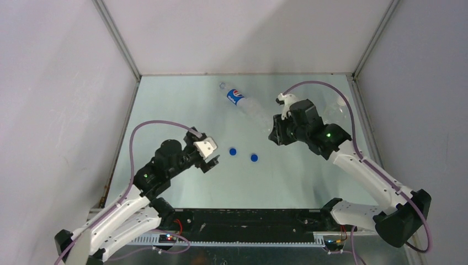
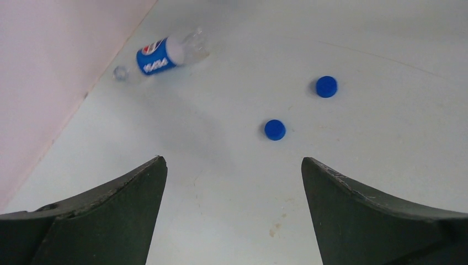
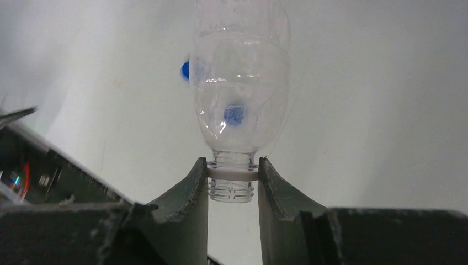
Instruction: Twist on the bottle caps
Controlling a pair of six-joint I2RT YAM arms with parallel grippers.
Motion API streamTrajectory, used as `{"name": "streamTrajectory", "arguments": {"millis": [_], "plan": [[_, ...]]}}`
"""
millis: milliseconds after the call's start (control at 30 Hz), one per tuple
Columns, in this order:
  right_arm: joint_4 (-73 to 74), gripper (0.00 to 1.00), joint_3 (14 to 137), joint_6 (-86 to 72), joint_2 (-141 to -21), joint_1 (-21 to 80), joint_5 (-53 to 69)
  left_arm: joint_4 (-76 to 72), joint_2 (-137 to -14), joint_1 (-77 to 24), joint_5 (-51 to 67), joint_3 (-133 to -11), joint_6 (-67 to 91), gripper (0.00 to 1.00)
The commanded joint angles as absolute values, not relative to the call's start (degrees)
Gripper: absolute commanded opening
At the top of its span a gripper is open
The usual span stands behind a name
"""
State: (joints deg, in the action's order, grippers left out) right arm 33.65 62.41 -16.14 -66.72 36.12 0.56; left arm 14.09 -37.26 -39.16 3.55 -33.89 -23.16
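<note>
My right gripper [image 3: 233,165] is shut on the threaded neck of a clear, uncapped bottle [image 3: 243,83], pinching it at its white collar ring; the body points away from the fingers. In the top view this gripper [image 1: 276,132] sits right of centre and the held bottle is hard to make out. Two blue bottle caps [image 1: 233,151] [image 1: 254,158] lie on the table between the arms, also visible as caps [image 2: 275,130] [image 2: 326,86] ahead of my left gripper [image 2: 233,163]. That gripper [image 1: 212,160] is open and holds nothing. A Pepsi bottle [image 1: 240,101] lies uncapped on its side.
Another faint clear bottle [image 1: 336,107] rests near the right wall. White enclosure walls surround the table [image 1: 182,110]. The black base rail [image 1: 248,221] with wiring runs along the near edge. The Pepsi bottle [image 2: 160,55] lies close to the left wall in the left wrist view.
</note>
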Motion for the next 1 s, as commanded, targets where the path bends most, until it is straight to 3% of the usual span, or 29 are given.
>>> {"name": "streamTrajectory", "arguments": {"millis": [0, 433, 967], "plan": [[49.51, 0.0, 69.82, -9.39, -66.87, 35.8, 14.31, 9.1, -38.2, -42.37, 12.22, -35.81, -33.37, 0.98], [71.13, 0.0, 88.05, 3.1, -79.82, 39.24, 25.28, 4.95, -48.48, -48.02, 22.6, -40.62, -39.47, 0.98], [76.23, 0.0, 96.99, 6.29, -86.4, 43.34, 26.03, 5.74, -55.1, -49.13, 24.75, -42.1, -41.09, 0.97]]}}
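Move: The clear bottle is held by its neck in the right hand, its middle about 8 cm ahead and 5 cm left of that hand. The left gripper is some 22 cm left, 4 cm back, roughly level. The bottle's middle lies about 12 cm ahead and 17 cm right of the left hand. On the table some 20 cm below, the nearer blue cap is 6 cm left and 1 cm back of the right hand, the other 15 cm left and 2 cm ahead. The clear bottle, still pinched by its neck, is carried by the right hand about 10 cm back and 4 cm left, rising a little at the start and end, while the wrist turns counter-clockwise and tips down, swinging the bottle's base towards the left gripper. The left hand comes to meet it, some 11 cm right and slightly back, turning about 35 degrees clockwise, fingers staying wide open. ##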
